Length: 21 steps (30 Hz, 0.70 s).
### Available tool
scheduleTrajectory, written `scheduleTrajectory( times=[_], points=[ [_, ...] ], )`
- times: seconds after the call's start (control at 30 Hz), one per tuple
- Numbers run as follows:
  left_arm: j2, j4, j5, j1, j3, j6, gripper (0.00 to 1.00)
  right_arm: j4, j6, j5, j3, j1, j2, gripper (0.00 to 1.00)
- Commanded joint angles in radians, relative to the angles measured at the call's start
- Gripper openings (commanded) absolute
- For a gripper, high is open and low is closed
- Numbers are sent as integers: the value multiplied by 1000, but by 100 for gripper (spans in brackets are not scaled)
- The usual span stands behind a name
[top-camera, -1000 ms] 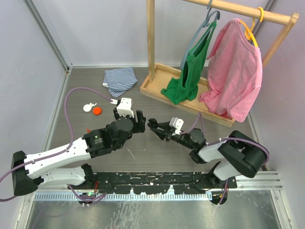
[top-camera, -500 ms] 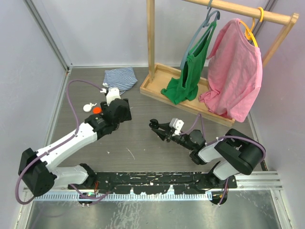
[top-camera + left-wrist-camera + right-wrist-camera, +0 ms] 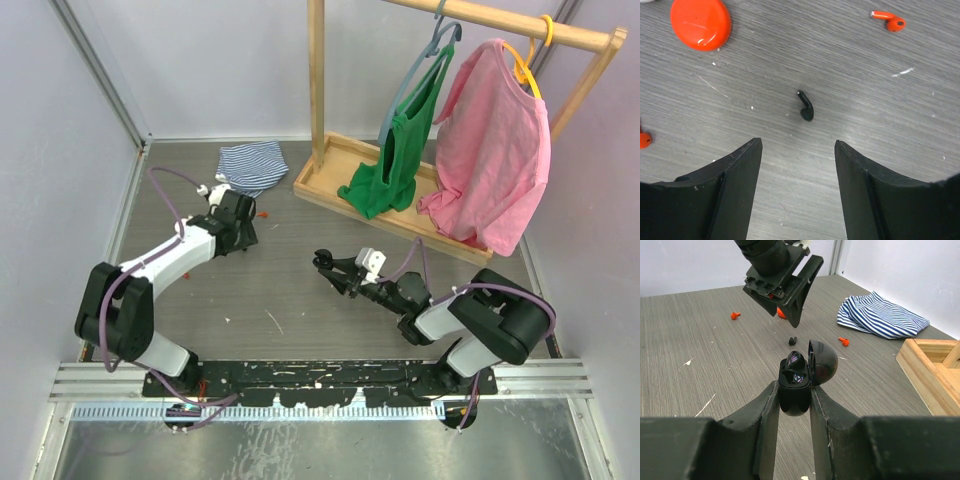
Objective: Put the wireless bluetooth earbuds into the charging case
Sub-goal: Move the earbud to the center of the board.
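A black earbud lies on the grey table just ahead of my left gripper, which hangs open above it with nothing between its fingers. In the top view that left gripper is left of the middle of the table. My right gripper is shut on the black charging case, held upright with its lid swung open; one glossy black bud sits in it. Seen from the right wrist, the loose black earbud lies beyond the case, under the left gripper. The case is near mid-table.
An orange case and an orange earbud lie beyond the black one, another orange bud to the left. A striped cloth lies at the back. A wooden rack base holds hanging green and pink garments to the right.
My left arm has swung from mid-table, near the right gripper, a short way to the left above the loose earbuds. The right gripper has kept still with the case.
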State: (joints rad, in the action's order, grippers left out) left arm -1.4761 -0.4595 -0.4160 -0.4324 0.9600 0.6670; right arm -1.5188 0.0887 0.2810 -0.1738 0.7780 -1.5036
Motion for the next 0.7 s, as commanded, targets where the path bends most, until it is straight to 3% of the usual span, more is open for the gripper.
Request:
scheduleTrajectory(
  times=[0.0,0.37,0.67],
  points=[
    [-58,80,79,63,59,30,60,-111,11,-13,-5,6,-7,1],
    [-245,127,206,143,103,53,47,-110,18,-14,-7,6,-18,1],
    [-261,110,269,151,87,46,28,-110,18,-9,-10,5,-20,1]
  ],
)
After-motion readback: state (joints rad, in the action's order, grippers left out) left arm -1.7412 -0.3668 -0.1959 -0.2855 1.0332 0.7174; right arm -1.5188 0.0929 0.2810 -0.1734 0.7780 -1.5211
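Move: The black earbud lies on the board about 4 cm ahead of the left gripper, in line with it sideways and some 7 cm below. Roughly 6 cm farther out than that earbud and 11 cm to its left is the orange case; an orange earbud lies about 10 cm beyond it and 5 cm to its right. From the right gripper, holding the open black case, the black earbud is some 13 cm ahead, 24 cm left and 14 cm down. Bring the left gripper down about 6 cm onto the black earbud while easing it some 3 cm forward, tipping the fingers about 10 degrees steeper and rolling the left side slightly down. Close the fingers from well open to roughly half that gap on the way, so that the tips end straddling the earbud close to the board, not yet shut. ##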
